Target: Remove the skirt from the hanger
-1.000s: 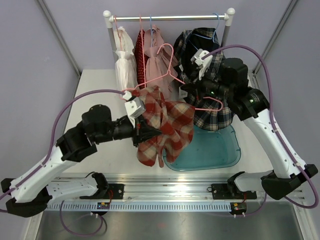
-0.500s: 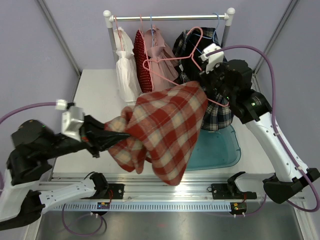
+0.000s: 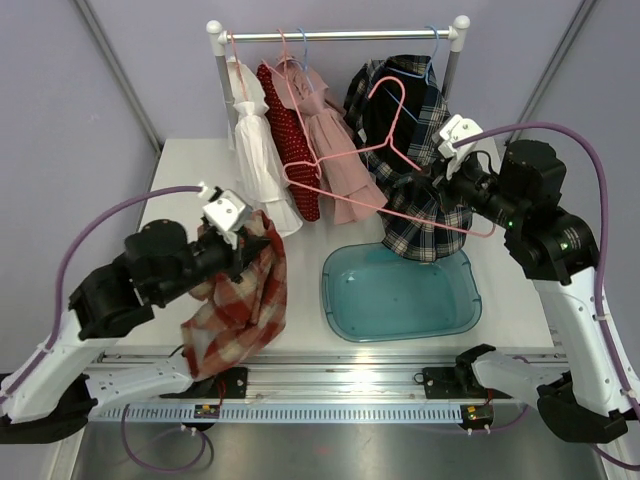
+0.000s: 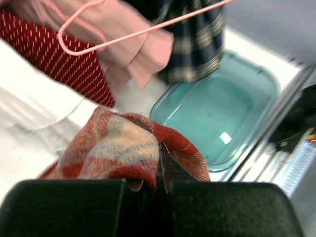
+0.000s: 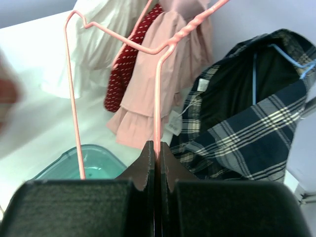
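Observation:
The red and cream plaid skirt [image 3: 235, 290] hangs free of the hanger from my left gripper [image 3: 243, 258], which is shut on its fabric at the left front of the table. In the left wrist view the skirt [image 4: 123, 148] bunches over the closed jaws of my left gripper [image 4: 160, 153]. The pink wire hanger [image 3: 390, 165] is bare and held in the air by my right gripper [image 3: 440, 190], which is shut on its wire. The right wrist view shows the hanger [image 5: 158, 89] pinched in my right gripper [image 5: 157, 150].
A teal plastic bin [image 3: 400, 295] sits at the table's front, right of centre. A clothes rack [image 3: 340, 36] at the back carries a white dress [image 3: 258, 150], a red dotted dress [image 3: 290, 130], a pink dress [image 3: 335, 150] and a dark plaid garment [image 3: 425, 200].
The skirt has come off the hanger; my left gripper pulled it left to the table's left front. My right gripper moved right with the bare hanger.

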`<state>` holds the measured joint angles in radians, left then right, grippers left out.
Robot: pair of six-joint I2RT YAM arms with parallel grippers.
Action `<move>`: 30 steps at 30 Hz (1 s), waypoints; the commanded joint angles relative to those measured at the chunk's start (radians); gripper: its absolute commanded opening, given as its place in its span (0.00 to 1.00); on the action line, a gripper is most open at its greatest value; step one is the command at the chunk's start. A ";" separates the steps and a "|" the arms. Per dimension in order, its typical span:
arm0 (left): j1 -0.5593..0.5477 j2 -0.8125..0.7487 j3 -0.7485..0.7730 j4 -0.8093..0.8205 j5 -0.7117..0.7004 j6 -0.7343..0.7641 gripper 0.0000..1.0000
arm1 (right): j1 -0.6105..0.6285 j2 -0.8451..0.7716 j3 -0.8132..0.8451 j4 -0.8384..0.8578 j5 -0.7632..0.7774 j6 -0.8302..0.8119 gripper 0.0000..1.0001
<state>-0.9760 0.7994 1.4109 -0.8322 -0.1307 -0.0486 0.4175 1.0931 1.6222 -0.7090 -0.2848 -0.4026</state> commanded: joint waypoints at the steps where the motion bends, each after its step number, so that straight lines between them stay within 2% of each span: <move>1: -0.001 0.021 -0.049 0.136 -0.150 0.043 0.00 | -0.009 -0.022 -0.001 -0.037 -0.099 -0.024 0.00; 5: 0.016 0.032 -0.124 0.194 -0.225 0.043 0.00 | -0.009 -0.029 0.010 -0.052 -0.013 -0.062 0.00; 7: 0.060 0.029 -0.187 0.200 -0.241 0.043 0.00 | -0.009 -0.038 0.021 -0.069 0.013 -0.073 0.00; 13: 0.177 -0.035 -0.400 0.234 -0.172 -0.017 0.00 | -0.009 -0.053 0.111 -0.127 0.134 -0.122 0.00; 16: 0.214 -0.039 -0.446 0.208 -0.153 -0.051 0.00 | -0.009 -0.052 0.151 -0.150 0.188 -0.160 0.00; 19: 0.226 -0.045 -0.457 0.183 -0.155 -0.063 0.05 | -0.009 -0.047 0.166 -0.165 0.239 -0.189 0.00; 23: 0.226 -0.088 -0.472 0.160 -0.132 -0.073 0.16 | -0.009 -0.041 0.166 -0.162 0.355 -0.237 0.00; 24: 0.226 -0.104 -0.474 0.153 -0.124 -0.068 0.25 | -0.009 -0.032 0.166 -0.165 0.369 -0.243 0.00; 25: 0.226 -0.114 -0.474 0.142 -0.112 -0.068 0.39 | -0.008 -0.024 0.168 -0.164 0.386 -0.248 0.00; 26: 0.226 -0.124 -0.475 0.136 -0.106 -0.059 0.56 | -0.009 -0.004 0.169 -0.159 0.391 -0.252 0.00; 27: 0.226 -0.147 -0.474 0.136 -0.081 -0.047 0.81 | -0.008 0.008 0.171 -0.153 0.392 -0.255 0.00; 28: 0.226 -0.158 -0.475 0.137 -0.080 -0.040 0.92 | -0.008 0.022 0.173 -0.147 0.400 -0.262 0.00; 29: 0.226 -0.173 -0.475 0.140 -0.081 -0.034 0.99 | -0.008 0.054 0.173 -0.138 0.407 -0.275 0.00; 30: 0.226 -0.187 -0.475 0.143 -0.078 -0.030 0.99 | -0.008 0.069 0.173 -0.104 0.418 -0.281 0.00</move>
<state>-0.7532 0.6525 0.9371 -0.7216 -0.2493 -0.0998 0.4122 1.1000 1.7710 -0.8719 0.0608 -0.6380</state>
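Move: The left hand grips the bunched red plaid skirt. The bare table where it goes is about 8 cm ahead and straight down, some 37 cm below; the teal tray lies 30 cm to the hand's right and 6 cm ahead at table height, and the white dress hangs 21 cm straight ahead. The right hand holds the empty pink hanger, the navy plaid dress about 12 cm ahead and 3 cm left, the tray low beneath it, 6 cm back and 2 cm left. Down and forward in one quick sweep, the left hand takes the held skirt about 16 cm lower towards the table left of the tray, drifting left and turning some 20 degrees counter-clockwise, then opens wide and lets go while easing up a little. The right hand keeps its pinch on the hanger and carries it about 7 cm right, dipping first and then rising slightly, and turns clockwise. ##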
